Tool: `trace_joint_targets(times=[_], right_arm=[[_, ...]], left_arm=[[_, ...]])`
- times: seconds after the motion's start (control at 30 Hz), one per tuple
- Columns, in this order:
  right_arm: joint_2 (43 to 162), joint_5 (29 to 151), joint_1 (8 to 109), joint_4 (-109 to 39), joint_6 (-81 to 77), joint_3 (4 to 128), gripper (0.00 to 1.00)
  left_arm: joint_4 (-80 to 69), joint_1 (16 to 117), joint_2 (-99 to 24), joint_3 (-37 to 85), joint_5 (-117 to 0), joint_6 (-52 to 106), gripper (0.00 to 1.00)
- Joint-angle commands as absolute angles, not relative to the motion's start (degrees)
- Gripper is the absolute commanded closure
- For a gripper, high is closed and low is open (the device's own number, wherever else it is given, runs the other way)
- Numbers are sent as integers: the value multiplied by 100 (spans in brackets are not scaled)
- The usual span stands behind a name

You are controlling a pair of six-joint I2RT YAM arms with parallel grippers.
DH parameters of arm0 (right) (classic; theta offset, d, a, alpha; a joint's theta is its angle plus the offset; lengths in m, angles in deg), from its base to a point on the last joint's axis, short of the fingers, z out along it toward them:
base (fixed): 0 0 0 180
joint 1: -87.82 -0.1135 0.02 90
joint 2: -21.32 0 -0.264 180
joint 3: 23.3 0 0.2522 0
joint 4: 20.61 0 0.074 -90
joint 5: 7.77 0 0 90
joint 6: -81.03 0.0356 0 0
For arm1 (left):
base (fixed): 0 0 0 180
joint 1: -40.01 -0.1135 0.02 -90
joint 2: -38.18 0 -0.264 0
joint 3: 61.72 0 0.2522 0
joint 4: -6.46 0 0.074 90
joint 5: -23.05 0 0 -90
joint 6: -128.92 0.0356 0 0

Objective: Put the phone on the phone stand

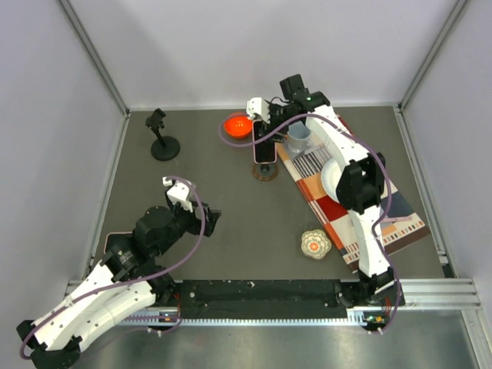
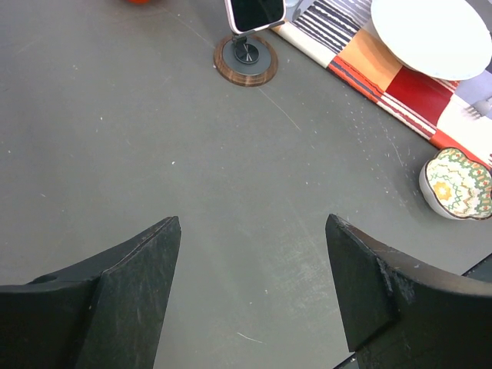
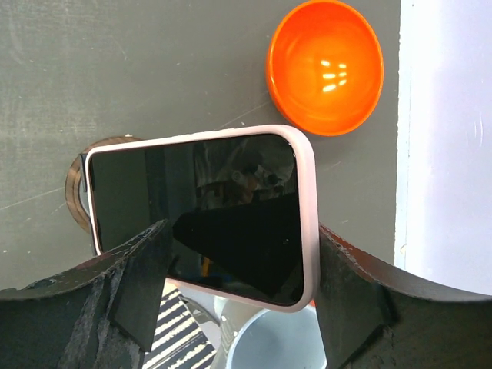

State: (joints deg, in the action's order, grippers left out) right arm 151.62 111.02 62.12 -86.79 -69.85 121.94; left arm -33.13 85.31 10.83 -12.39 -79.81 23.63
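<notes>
The phone, dark-screened in a pale pink case, leans on the phone stand, whose round wooden base shows behind it. In the top view the phone stands over that base at the table's far middle. My right gripper is open, its fingers flanking the phone's upper end; the right finger sits close to the pink edge and the left one overlaps the screen. My left gripper hovers open and empty over bare table at the near left. Its view shows the phone and base far ahead.
An orange bowl lies left of the phone, a grey cup right of it. A patterned cloth carries a white plate. A small patterned bowl sits near the front. A black clamp stand stands far left.
</notes>
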Motion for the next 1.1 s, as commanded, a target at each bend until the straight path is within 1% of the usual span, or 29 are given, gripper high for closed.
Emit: trace_joint_targets(times=[0.0, 0.1, 0.23, 0.3, 0.33, 0.4, 0.83, 1.07], right_arm=[[15350, 11185, 6233, -8649, -6953, 12352, 29], [15342, 11132, 6233, -8631, -6909, 12379, 20], [15245, 11123, 6242, -8605, -6848, 12387, 17], [15192, 11158, 6242, -8596, -6795, 12370, 13], [15131, 11158, 6242, -8605, -6777, 12370, 10], [15078, 11114, 6242, -8579, -6716, 12379, 1], [14630, 10781, 6242, -8394, -6111, 12475, 1], [14024, 10561, 6259, -8245, -5600, 12283, 1]], left_arm=[[-3261, 8502, 1155, -1078, -7969, 2266, 19], [-3261, 8510, 1199, -1122, -7960, 2231, 19], [-3244, 8510, 1225, -1122, -7943, 2231, 19], [-3253, 8510, 1225, -1122, -7934, 2231, 19], [-3253, 8510, 1225, -1122, -7917, 2231, 19], [-3261, 8510, 1243, -1113, -7908, 2222, 19], [-3411, 8510, 1454, -1105, -7872, 2011, 19], [-3604, 8510, 1278, -956, -8083, 1836, 18]])
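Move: The phone leans on the phone stand, its middle about 3 cm back, 2 cm left and some 4 cm below the right hand; the stand's round base lies about 5 cm back, 2 cm left and 15 cm down. The orange bowl is roughly 12 cm ahead and 11 cm left, the mug some 5 cm ahead and 9 cm right, both low. From the left hand, the phone is about 26 cm ahead and 14 cm right. The phone, already on its stand, is left there: the right hand spreads its half-open fingers fully around its upper end while sinking slightly. With the fingers wide, the hand then lifts about 3 cm, speeding up at the end, easing about 1 cm to the right and turning some 10 degrees clockwise, clear of the phone. ##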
